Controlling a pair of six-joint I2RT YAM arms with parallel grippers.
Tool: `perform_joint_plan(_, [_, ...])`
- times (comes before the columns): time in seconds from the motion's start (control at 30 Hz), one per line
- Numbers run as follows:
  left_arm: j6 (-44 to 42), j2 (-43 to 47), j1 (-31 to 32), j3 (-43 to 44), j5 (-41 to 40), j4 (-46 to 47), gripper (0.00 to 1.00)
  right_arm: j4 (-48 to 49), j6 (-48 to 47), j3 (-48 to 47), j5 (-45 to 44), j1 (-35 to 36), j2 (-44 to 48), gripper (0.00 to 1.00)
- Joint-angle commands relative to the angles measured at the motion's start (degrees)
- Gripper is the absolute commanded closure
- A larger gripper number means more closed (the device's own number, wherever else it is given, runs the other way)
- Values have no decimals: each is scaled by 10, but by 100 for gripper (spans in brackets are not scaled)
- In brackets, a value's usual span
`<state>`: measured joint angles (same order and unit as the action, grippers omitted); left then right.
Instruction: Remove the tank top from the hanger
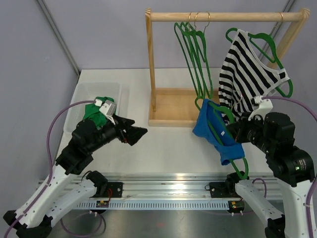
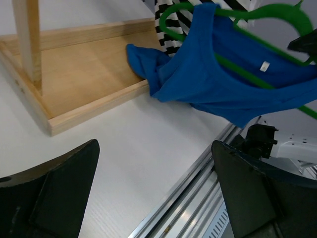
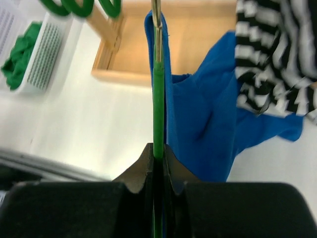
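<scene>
The blue tank top [image 1: 207, 125] hangs on a green hanger [image 1: 241, 167] held low in front of the wooden rack, tilted. My right gripper [image 1: 234, 131] is shut on the hanger's green bar [image 3: 158, 99], and the blue tank top [image 3: 198, 119] hangs just left of the jaws [image 3: 158, 153]. My left gripper [image 1: 140, 134] is open and empty, left of the top and pointing at it. In the left wrist view the tank top [image 2: 208, 74] and hanger [image 2: 257, 79] lie ahead, beyond the wide-apart fingers [image 2: 49, 193].
The wooden rack [image 1: 168, 106] stands at the back with several bare green hangers [image 1: 195, 49] and a black-and-white striped shirt [image 1: 247, 69] on its rail. A white bin [image 1: 101, 91] holding a green garment [image 1: 96, 111] sits at the left.
</scene>
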<state>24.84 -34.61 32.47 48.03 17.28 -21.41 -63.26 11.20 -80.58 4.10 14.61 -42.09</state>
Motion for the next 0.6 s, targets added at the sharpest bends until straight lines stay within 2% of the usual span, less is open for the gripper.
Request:
perform_joint_plan(0.0, [47,-7,65,-36,-86,109,1,-1,25,57,95,-1,47,100])
perform_joint_plan(0.07, [53,-17,121,-47,-119,130,1,0,27,83,135,-1,60,100])
perform_joint_plan(0.13, [54,-37,162,-55,-170,154,1,21,40,130,212,-1,82,100])
perform_joint_plan(0.17, [55,-46,202,-58,-205,168,1,31,43,146,241,-1,89,100])
perform_joint_plan(0.2, [53,-59,221,-60,-245,176,1,58,62,178,292,-1,103,100])
perform_joint_plan(0.27, [50,-72,266,-63,-291,195,1,94,78,215,340,-1,124,100])
perform_joint_plan(0.47, [27,-145,341,-39,-375,182,2,171,138,267,424,-1,145,100])
perform_joint_plan(0.57, [17,-185,363,-17,-395,177,7,190,155,266,437,-1,143,100])
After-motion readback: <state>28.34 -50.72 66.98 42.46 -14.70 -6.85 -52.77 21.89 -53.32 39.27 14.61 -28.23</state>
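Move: From the empty left hand, the left shoulder of the blue tank top lies about 26 cm to the right, 13 cm ahead and roughly level; the rack's wooden base is some 25 cm ahead, 19 cm right and 20 cm below. The right hand holds that top's hanger, the shoulder about 13 cm ahead, 13 cm left and slightly below. From the right hand, the empty hangers are roughly 20 cm ahead, 16 cm left and 7 cm up, the striped top 17 cm ahead, 5 cm right and 8 cm up. Rightward and down, with a slight draw back, the left hand goes about 10 cm across to meet the hanger's left end, fingers wide open. The right hand keeps its grip on the hanger and brings it left, down and back, some 14 cm in all, while turning about 35 degrees, mostly counter-clockwise with its left side rising, to swing the tank top's left shoulder towards the left fingers. ##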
